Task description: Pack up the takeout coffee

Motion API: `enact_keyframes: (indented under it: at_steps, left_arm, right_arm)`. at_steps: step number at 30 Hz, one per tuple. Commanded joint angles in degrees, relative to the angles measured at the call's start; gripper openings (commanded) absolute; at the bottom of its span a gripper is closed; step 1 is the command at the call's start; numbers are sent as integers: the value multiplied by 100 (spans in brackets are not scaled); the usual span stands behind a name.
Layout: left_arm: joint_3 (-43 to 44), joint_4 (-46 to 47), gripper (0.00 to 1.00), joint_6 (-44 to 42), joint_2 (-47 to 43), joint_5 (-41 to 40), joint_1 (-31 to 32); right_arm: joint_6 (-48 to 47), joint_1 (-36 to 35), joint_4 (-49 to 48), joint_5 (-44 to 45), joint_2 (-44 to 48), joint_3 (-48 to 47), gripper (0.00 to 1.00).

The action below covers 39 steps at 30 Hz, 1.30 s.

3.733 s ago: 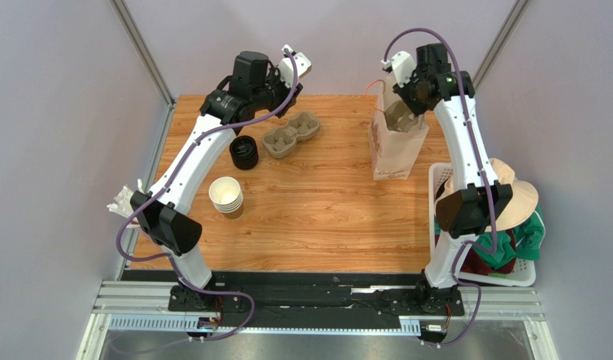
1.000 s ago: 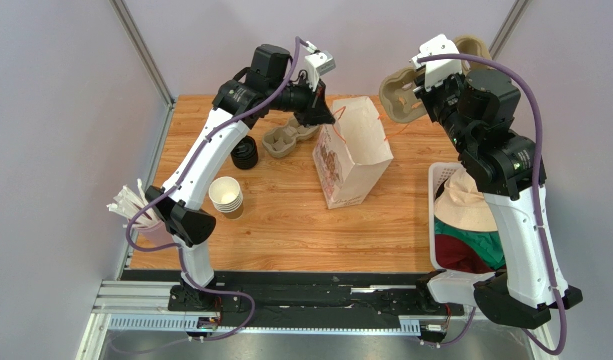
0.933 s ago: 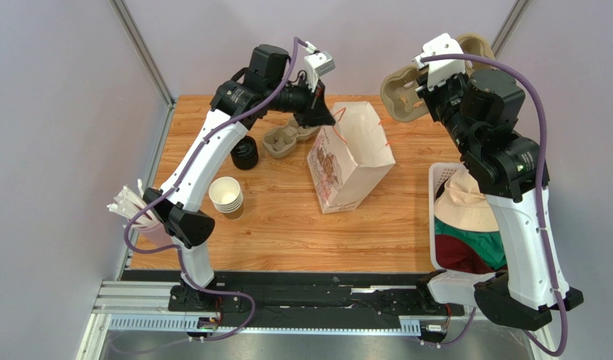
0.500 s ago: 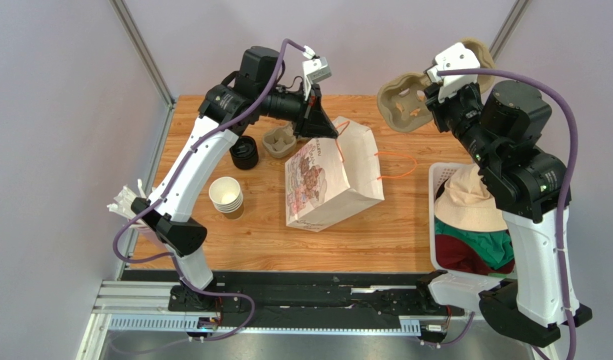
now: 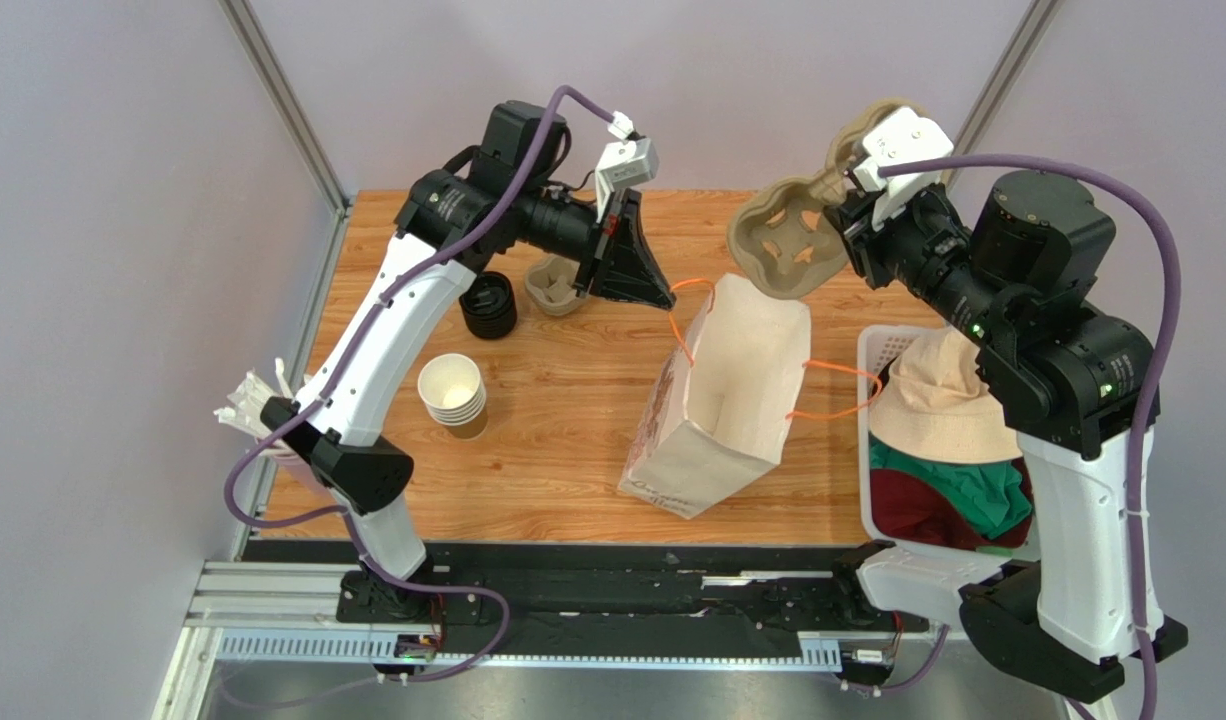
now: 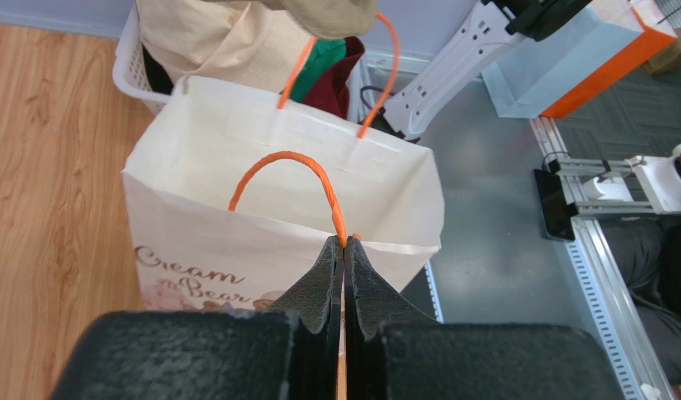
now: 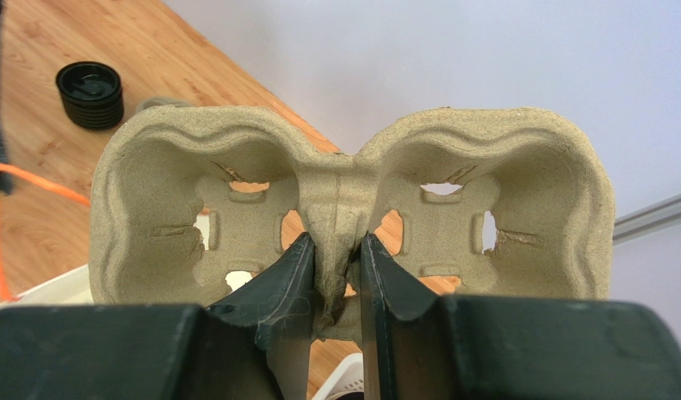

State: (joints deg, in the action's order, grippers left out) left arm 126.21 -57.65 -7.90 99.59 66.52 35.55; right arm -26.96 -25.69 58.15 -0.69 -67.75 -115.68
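No takeout coffee shows in any view. My left gripper [image 5: 669, 302] is shut on one orange handle [image 6: 294, 162] of a white paper bag [image 5: 732, 393], printed "Cream Bear". The bag [image 6: 235, 175] leans with its mouth open, and the handle runs up into the pinched fingertips [image 6: 345, 243]. My right gripper [image 5: 845, 228] is raised and shut on the middle ridge of a two-cup pulp carrier [image 5: 782, 240]. That carrier [image 7: 352, 192] hangs empty just above the far rim of the bag's mouth, gripped between the right gripper [image 7: 335, 250] fingers.
A stack of black lids [image 5: 489, 306] and a second pulp carrier [image 5: 550, 285] sit at the back left. A stack of lidless paper cups [image 5: 453, 393] stands left of centre. A white basket [image 5: 872, 510] with a hat [image 5: 950, 413] and clothes sits at the right edge.
The left gripper dragged the bag by its handle from the back right toward the front. The right arm lifted the carrier up out of the bag's mouth.
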Motion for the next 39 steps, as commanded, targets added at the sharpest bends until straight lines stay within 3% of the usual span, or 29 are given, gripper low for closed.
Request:
enact_keyframes:
  at_steps: [1, 4, 9, 17, 20, 22, 29, 39]
  left_arm:
    - [404, -844, 0, -1222, 349, -672, -100]
    - [194, -347, 0, -917, 412, -1183, -389]
    - [-457, 210, 13, -766, 421, -1774, -654]
    - [-800, 526, 27, -634, 184, -1836, -663]
    - [-896, 684, 27, -494, 96, -1888, -663]
    - [-1019, 868, 34, -380, 26, -2011, -663]
    - [-1678, 1879, 35, 201, -422, -2679, -663]
    - [-1810, 2143, 35, 482, -458, -2829, -663]
  right_arm:
    - [16, 3, 152, -493, 174, -60, 25]
    - [-2, -6, 205, -695, 209, 54, 25]
    - [33, 3, 127, -1029, 218, 563, 25]
    - [524, -6, 126, -1662, -203, 749, 25]
    - [762, -32, 91, -1724, -449, 696, 24]
    - [1052, -85, 144, -1768, -572, 626, 24]
    - [1509, -357, 197, -1751, -556, 959, 24]
    - [1914, -612, 39, -1628, -477, 1855, 25]
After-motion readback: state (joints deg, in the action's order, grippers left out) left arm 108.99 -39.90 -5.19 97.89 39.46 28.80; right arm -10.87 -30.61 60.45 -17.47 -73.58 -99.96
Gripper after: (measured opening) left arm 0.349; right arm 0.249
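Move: Sitting about 6 cm to the left of the right hand's carried cup carrier, 7 cm back and some 17 cm below, is the paper bag's open mouth; its free orange handle lies roughly 10 cm back, 3 cm right and 17 cm below that hand. From the left hand, which grips the other handle, the mouth is about 8 cm right, 9 cm below and 1 cm back; the second carrier on the table is some 30 cm ahead, 10 cm left and 40 cm lower. Swinging down and left by about 15 cm in all, the right hand keeps its pinch on the carrier's neck and tips nose-down some 30 degrees to bring it over the bag's mouth. The left hand carries its handle forward and down, turning counter-clockwise, then opens its fingers about a third around the handle while easing farther forward. ##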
